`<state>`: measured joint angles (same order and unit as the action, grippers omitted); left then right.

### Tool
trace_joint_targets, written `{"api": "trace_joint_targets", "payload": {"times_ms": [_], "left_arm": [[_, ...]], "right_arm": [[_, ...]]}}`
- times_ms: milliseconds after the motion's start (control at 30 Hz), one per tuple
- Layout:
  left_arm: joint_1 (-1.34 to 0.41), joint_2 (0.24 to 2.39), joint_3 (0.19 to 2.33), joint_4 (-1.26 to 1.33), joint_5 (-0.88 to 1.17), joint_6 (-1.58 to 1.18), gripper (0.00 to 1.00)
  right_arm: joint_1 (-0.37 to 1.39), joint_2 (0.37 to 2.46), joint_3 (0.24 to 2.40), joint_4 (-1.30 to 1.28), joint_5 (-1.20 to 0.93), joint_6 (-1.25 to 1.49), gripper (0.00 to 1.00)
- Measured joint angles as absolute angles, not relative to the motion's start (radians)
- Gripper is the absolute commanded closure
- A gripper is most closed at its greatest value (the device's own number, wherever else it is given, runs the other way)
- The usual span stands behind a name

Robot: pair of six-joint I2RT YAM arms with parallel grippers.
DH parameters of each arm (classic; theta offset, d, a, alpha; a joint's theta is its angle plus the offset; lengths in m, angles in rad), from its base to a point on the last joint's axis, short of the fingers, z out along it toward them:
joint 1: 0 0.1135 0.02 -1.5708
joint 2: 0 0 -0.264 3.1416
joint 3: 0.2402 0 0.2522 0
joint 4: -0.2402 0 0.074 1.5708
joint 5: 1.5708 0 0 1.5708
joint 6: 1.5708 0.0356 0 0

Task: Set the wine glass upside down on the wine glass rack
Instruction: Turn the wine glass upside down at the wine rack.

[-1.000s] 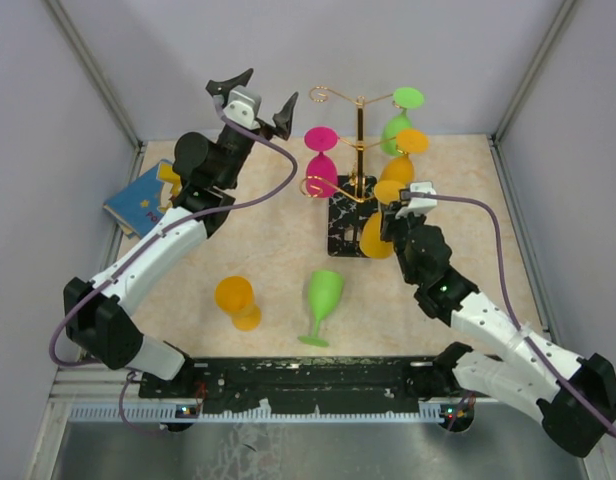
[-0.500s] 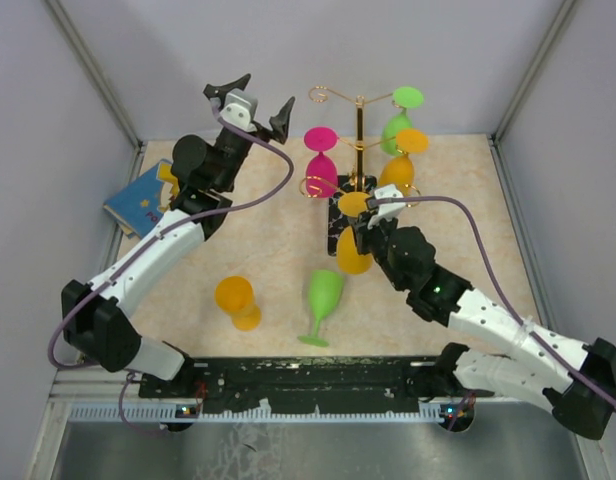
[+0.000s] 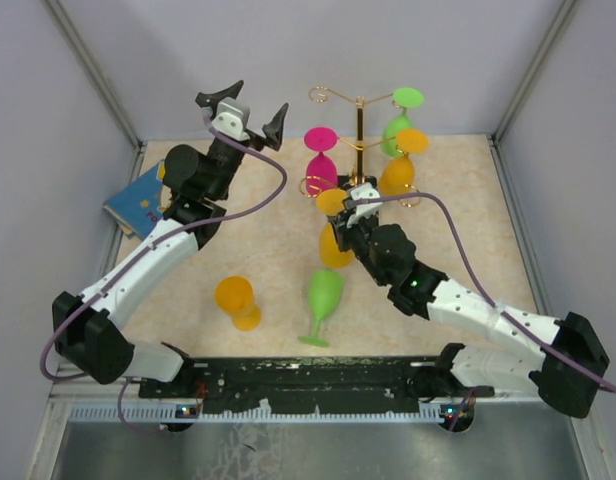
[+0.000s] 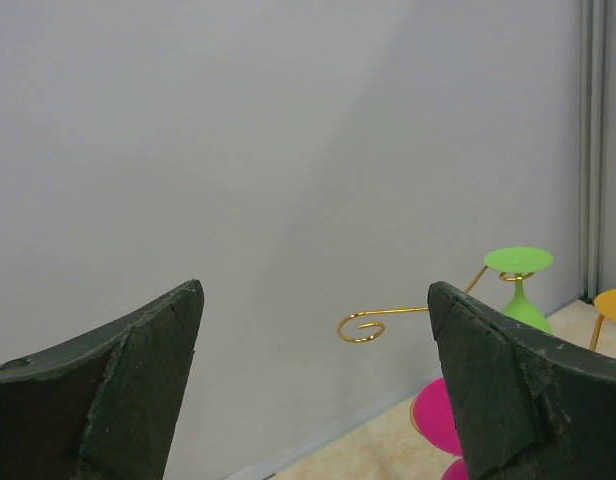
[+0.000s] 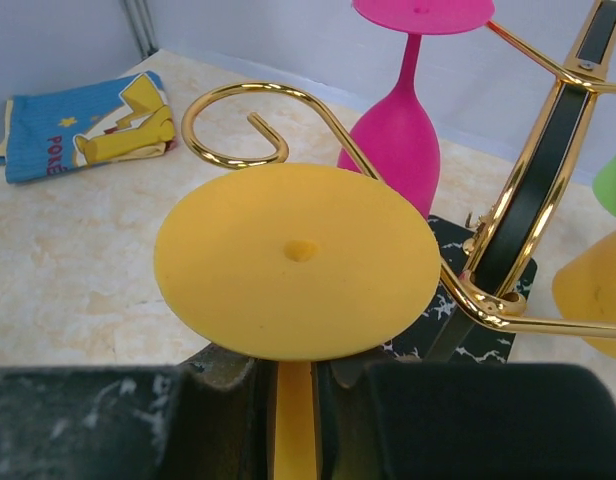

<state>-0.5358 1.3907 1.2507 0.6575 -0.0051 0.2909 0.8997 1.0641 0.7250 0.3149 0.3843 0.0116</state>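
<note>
The wine glass rack (image 3: 360, 130) is a gold wire stand on a black marbled base, at the back centre. My right gripper (image 3: 350, 216) is shut on the stem of an orange wine glass (image 3: 334, 250), held upside down with its foot uppermost, in front of the rack's left side. In the right wrist view the orange glass's foot (image 5: 296, 260) sits just short of a free gold spiral (image 5: 233, 125), and the stem runs between my right gripper (image 5: 296, 372) fingers. My left gripper (image 3: 243, 108) is open and empty, raised left of the rack; its wrist view shows another spiral (image 4: 363, 326).
A pink glass (image 3: 321, 160), a green glass (image 3: 398, 120) and an orange one (image 3: 403, 162) hang on the rack. An orange glass (image 3: 236, 300) and a green glass (image 3: 323, 300) are on the table in front. A blue cloth (image 3: 140, 198) lies at the left wall.
My right arm has carried the orange glass leftward, from the right of the rack's base to its front left. The left arm has drifted slightly left, still open.
</note>
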Motion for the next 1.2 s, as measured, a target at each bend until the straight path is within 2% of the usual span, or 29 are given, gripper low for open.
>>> {"api": "trace_joint_targets", "payload": {"times_ms": [233,1200], "left_arm": [[-0.536,1.384,1.241,0.659,-0.018,0.310,0.01],[-0.534,1.381,1.207,0.702,-0.026,0.356,0.01]], "right_arm": [[0.900,1.125,0.728,0.426,0.372,-0.017,1.00],[0.894,1.316,0.788,0.616,0.428,-0.094,1.00]]}}
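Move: The right hand holds the orange wine glass upside down by its stem. The rack's near-left hook lies about 6 cm ahead of this hand, 5 cm to its left and roughly level with it. The rack post stands some 8 cm ahead and 5 cm to the right; the hanging magenta glass is about 14 cm ahead, 2 cm left and slightly higher. From the idle left hand, the hook is some 5 cm back, 14 cm right and 20 cm below. Forward and to the left, almost level, the right hand carries the upside-down orange glass about 5 cm towards the rack's near-left hook, easing off briefly early on before going on and slowing again. The fingers keep their pinch on the stem, and the hand tips up by some 5 to 10 degrees on the way. ##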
